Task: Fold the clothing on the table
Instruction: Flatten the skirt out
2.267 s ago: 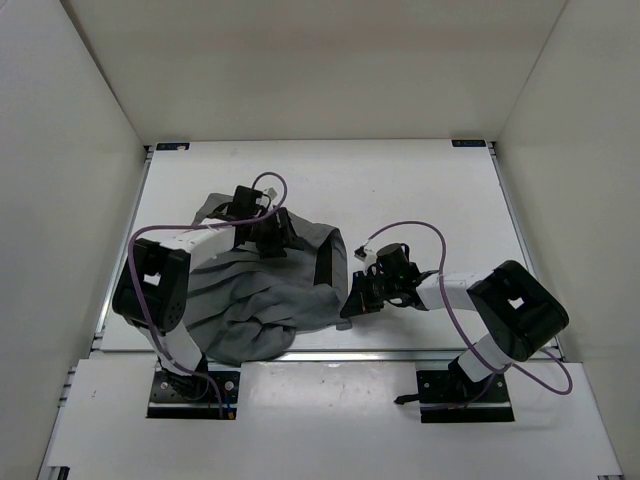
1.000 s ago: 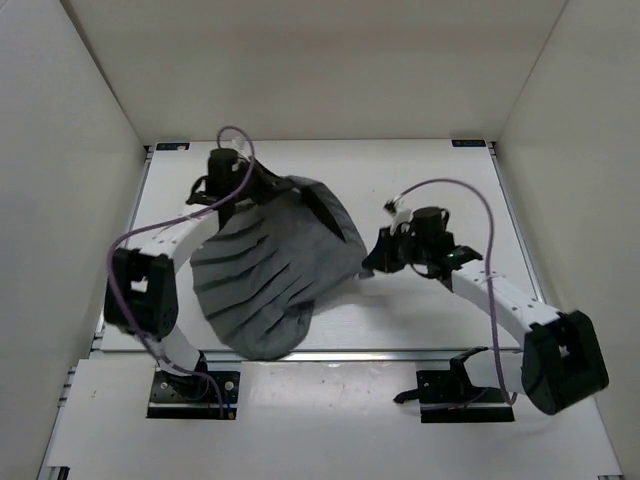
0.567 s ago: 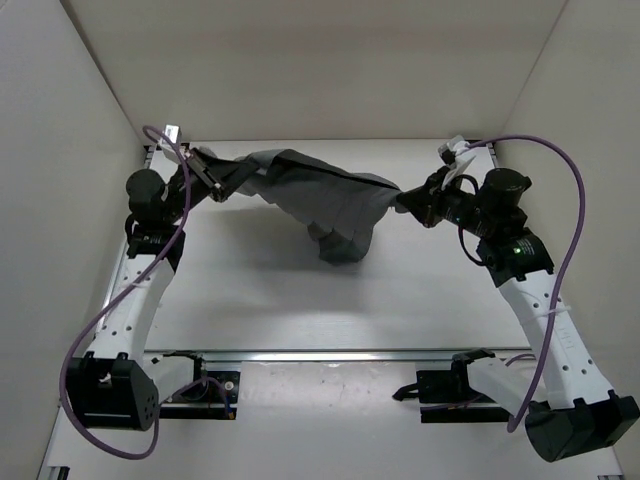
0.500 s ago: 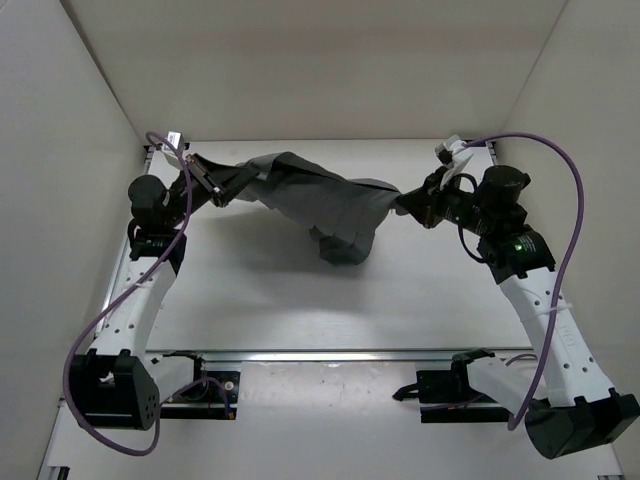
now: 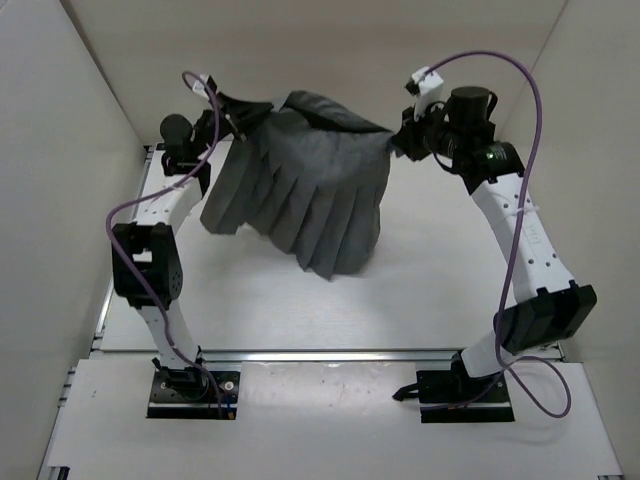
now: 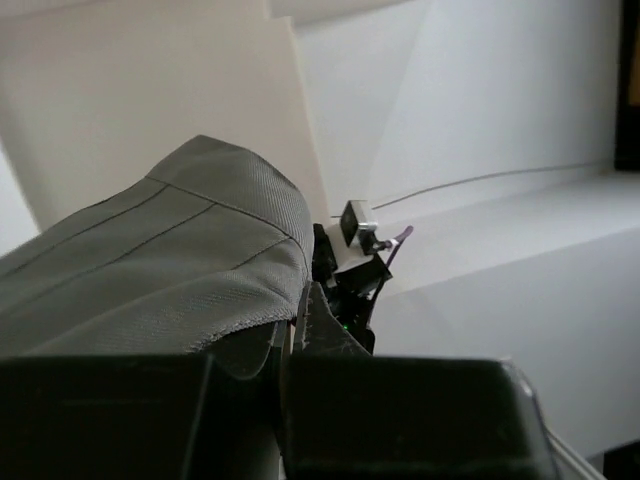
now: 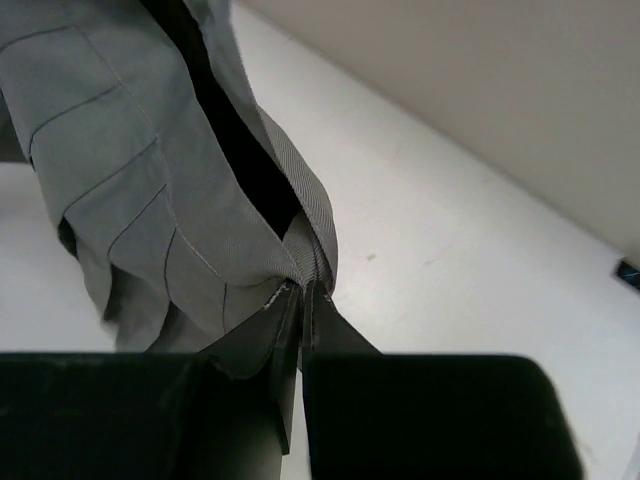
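The clothing [image 5: 300, 190], a dark grey pleated skirt, hangs spread out in the air above the white table [image 5: 430, 290], pleats running downward. My left gripper [image 5: 228, 112] is shut on its upper left corner, and my right gripper [image 5: 398, 142] is shut on its upper right corner. In the left wrist view the fingers pinch the plain band [image 6: 180, 270] at the left gripper [image 6: 292, 322]. In the right wrist view the right gripper [image 7: 300, 295] clamps bunched cloth [image 7: 160, 200], with the pleats hanging away below. The skirt's lower hem floats above the table's middle.
White walls enclose the table on the left, back and right. Purple cables [image 5: 520, 80] loop off both arms. The arm bases [image 5: 190, 385] sit at the near edge. Thin metal rails [image 5: 330, 353] run along the table's edges.
Both arms have risen and moved toward the back wall, lifting the skirt off the table; it now hangs spread with its pleats straight instead of lying rumpled.
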Available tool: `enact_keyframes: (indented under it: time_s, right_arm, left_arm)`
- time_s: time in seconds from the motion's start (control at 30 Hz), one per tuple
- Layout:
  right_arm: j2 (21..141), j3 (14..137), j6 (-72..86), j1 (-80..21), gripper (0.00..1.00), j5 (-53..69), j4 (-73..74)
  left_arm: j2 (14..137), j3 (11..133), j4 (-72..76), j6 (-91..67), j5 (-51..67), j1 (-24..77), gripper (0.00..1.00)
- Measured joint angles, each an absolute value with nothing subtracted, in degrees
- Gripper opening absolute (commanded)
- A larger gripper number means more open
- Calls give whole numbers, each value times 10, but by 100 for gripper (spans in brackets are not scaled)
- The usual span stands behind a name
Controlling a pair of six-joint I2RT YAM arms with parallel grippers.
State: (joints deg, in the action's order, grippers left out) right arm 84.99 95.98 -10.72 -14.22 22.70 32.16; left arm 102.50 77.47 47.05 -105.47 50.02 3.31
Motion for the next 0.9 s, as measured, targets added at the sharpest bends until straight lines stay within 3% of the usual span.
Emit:
enact_keyframes:
  time_s: [0.1, 0.2, 0.33, 0.4, 0.43, 0.47, 0.5, 0.53, 0.6, 0.67, 0.8, 0.9]
  right_arm:
    - [901, 1061, -135, -142, 0, 176, 344]
    - [905, 1106, -159, -142, 0, 139, 338]
    - [861, 1048, -182, -152, 0, 105, 309]
    - [813, 951, -187, -162, 0, 86, 276]
    - [788, 891, -189, -169, 0, 80, 265]
    - [759, 827, -187, -177, 8, 76, 258]
    - [735, 763, -178, -186, 22, 70, 251]
    - [714, 705, -164, -192, 23, 67, 250]
    - [678, 601, -135, -203, 24, 64, 267]
    - [654, 535, -103, -205, 34, 65, 292]
    - [594, 475, -42, -186, 43, 81, 319]
    - [555, 462, 10, -131, 41, 119, 302]
  left_arm:
    - [1088, 894, 495, -1090, 509, 30, 0]
    - [1078, 896, 537, -1110, 520, 23, 0]
    - [1016, 750, 639, -1129, 531, 17, 0]
    - [970, 606, 690, -1134, 532, 15, 0]
    - [953, 535, 702, -1133, 536, 14, 17]
    - [939, 455, 715, -1126, 538, 14, 46]
    - [931, 388, 718, -1116, 544, 13, 57]
    - [928, 319, 721, -1112, 546, 11, 64]
    - [927, 213, 717, -1103, 551, 7, 68]
    - [920, 140, 710, -1096, 561, 4, 73]
    - [861, 100, 697, -1058, 576, 17, 74]
    - [780, 100, 630, -985, 580, 28, 75]
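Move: I hold the skirt's waistband up by its two ends, with the hem trailing low behind. The spot of bare table for the left end lies about 13 cm back and some 36 cm below my left hand; the right end's spot is some 8 cm back, 2 cm right and 33 cm below my right hand. The hem's middle is about 15 cm back, 4 cm right and 22 cm below my left hand; from my right, 12 cm back, 21 cm left and 20 cm below. I carry on the fling with both hands, lifting another 5 to 7 cm and slightly forward with my fingers tipping up. Then I whip both down and back towards the table, some 25 to 30 cm down, my left drawing back farther than my right, wrists tipping downward. On the way down my fingers open and let go of the waistband, left wider than right; at the end both rise slightly. ##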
